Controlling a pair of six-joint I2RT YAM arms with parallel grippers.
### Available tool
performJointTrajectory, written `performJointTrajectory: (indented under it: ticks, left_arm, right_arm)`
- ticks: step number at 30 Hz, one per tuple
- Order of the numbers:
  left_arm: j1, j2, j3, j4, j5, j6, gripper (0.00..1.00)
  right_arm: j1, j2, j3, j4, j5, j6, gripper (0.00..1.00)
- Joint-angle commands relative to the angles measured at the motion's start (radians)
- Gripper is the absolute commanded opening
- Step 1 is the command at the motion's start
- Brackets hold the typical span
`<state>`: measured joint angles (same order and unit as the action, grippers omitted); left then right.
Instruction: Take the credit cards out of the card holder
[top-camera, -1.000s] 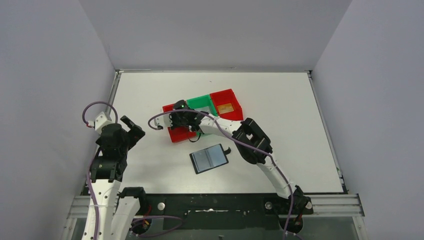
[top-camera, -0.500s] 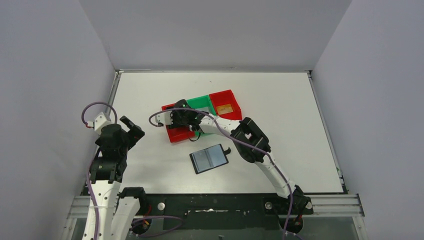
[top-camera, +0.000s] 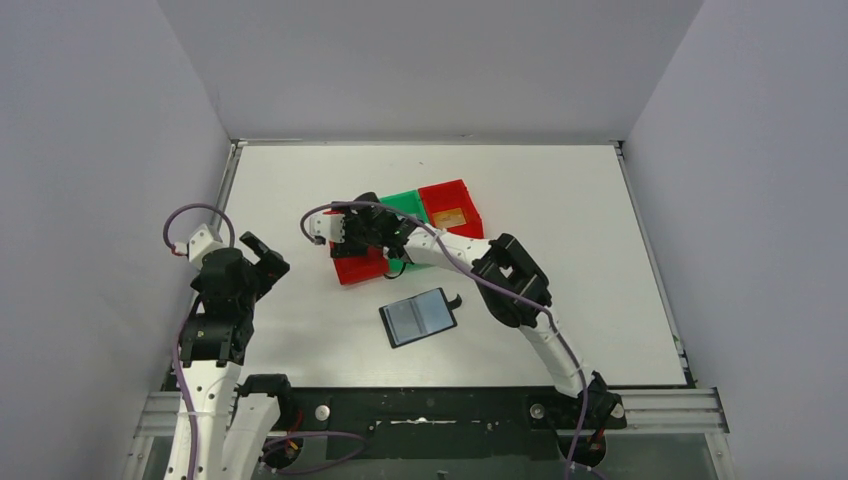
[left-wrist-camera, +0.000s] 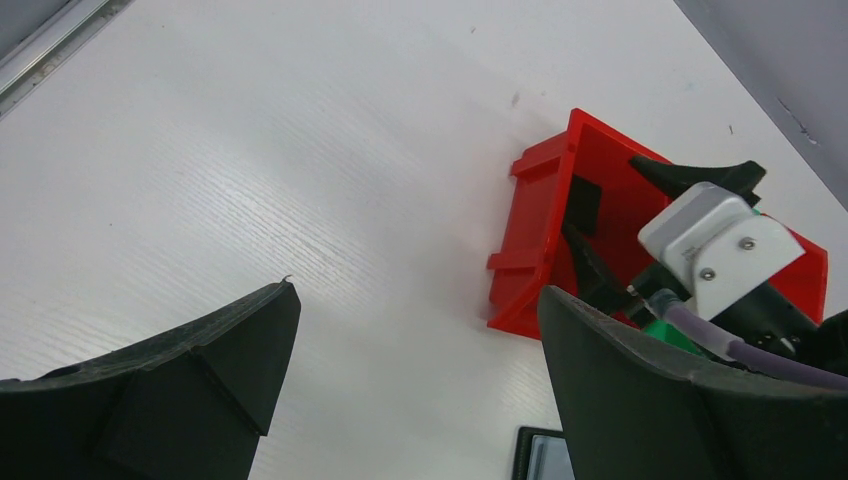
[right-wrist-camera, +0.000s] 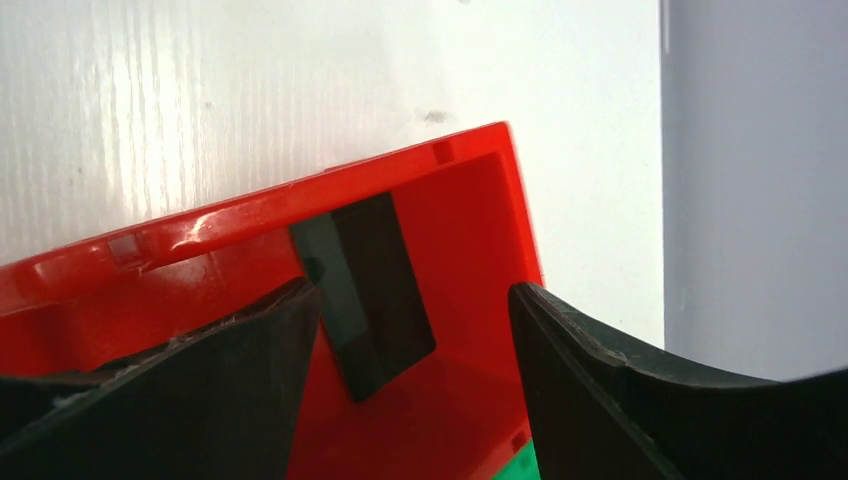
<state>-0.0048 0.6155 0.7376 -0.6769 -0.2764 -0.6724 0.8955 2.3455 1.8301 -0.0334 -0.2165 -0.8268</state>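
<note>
The card holder (top-camera: 418, 317) lies open on the table, its shiny grey-blue inner face up; one corner of it (left-wrist-camera: 545, 462) shows in the left wrist view. My right gripper (top-camera: 345, 238) hangs open over the left red bin (top-camera: 360, 266), empty (right-wrist-camera: 410, 400). A dark card (right-wrist-camera: 365, 290) leans against that bin's inner wall, free of both fingers. A tan card (top-camera: 452, 216) lies in the right red bin (top-camera: 468, 196). My left gripper (top-camera: 265, 252) is open and empty over bare table (left-wrist-camera: 415, 400), left of the bins.
A green bin (top-camera: 400, 206) sits between the two red ones. In the left wrist view the red bin (left-wrist-camera: 540, 240) stands ahead to the right with the right gripper's camera block (left-wrist-camera: 715, 245) in it. Grey walls enclose the table.
My right gripper has opened and let go of the dark card, which now rests in the left red bin. That wrist shifted slightly up and back. The left arm stayed still.
</note>
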Motion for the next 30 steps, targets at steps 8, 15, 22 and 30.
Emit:
performJointTrajectory:
  ticks: [8,15,22,30]
  left_arm:
    - [0.006,0.000,0.010,0.050,0.006,0.003,0.91]
    - [0.006,0.009,0.008,0.054,0.013,0.004,0.91]
    - [0.007,0.022,0.007,0.059,0.025,0.009,0.91]
    - [0.006,0.039,0.003,0.066,0.052,0.018,0.91]
  right_arm:
    - [-0.038,-0.329,-0.234,0.393,0.218,0.422,0.80]
    - [-0.137,-0.537,-0.373,0.144,0.632,0.950,0.99]
    - [-0.197,-0.537,-0.294,-0.234,0.510,1.044,0.98]
    - [-0.234,-0.467,-0.254,-0.363,0.453,1.132,0.98]
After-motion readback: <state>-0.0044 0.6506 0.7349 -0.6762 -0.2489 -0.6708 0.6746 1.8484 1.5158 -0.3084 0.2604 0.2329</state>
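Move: The gold card in the right red compartment lies about 24 cm to the right of the right hand, 6 cm ahead and roughly 6 cm below. The silver card in the green compartment is some 12 cm right and 3 cm ahead. The dark card lies nearly under the hand, about 2 cm left, and the open card holder 21 cm back and 16 cm right. From the left hand the gold card is roughly 23 cm ahead, 43 cm right and 18 cm below. Lift the right gripper out of the left red compartment, clear of the dark card, then swing it about 21 cm to the right over the green compartment towards the gold card. Open the fingers fully on the way and turn the wrist clockwise some 65 degrees, until they point forward and down. Climb about 15 cm in all, then sink back roughly 6 cm and draw slightly back, touching nothing. ##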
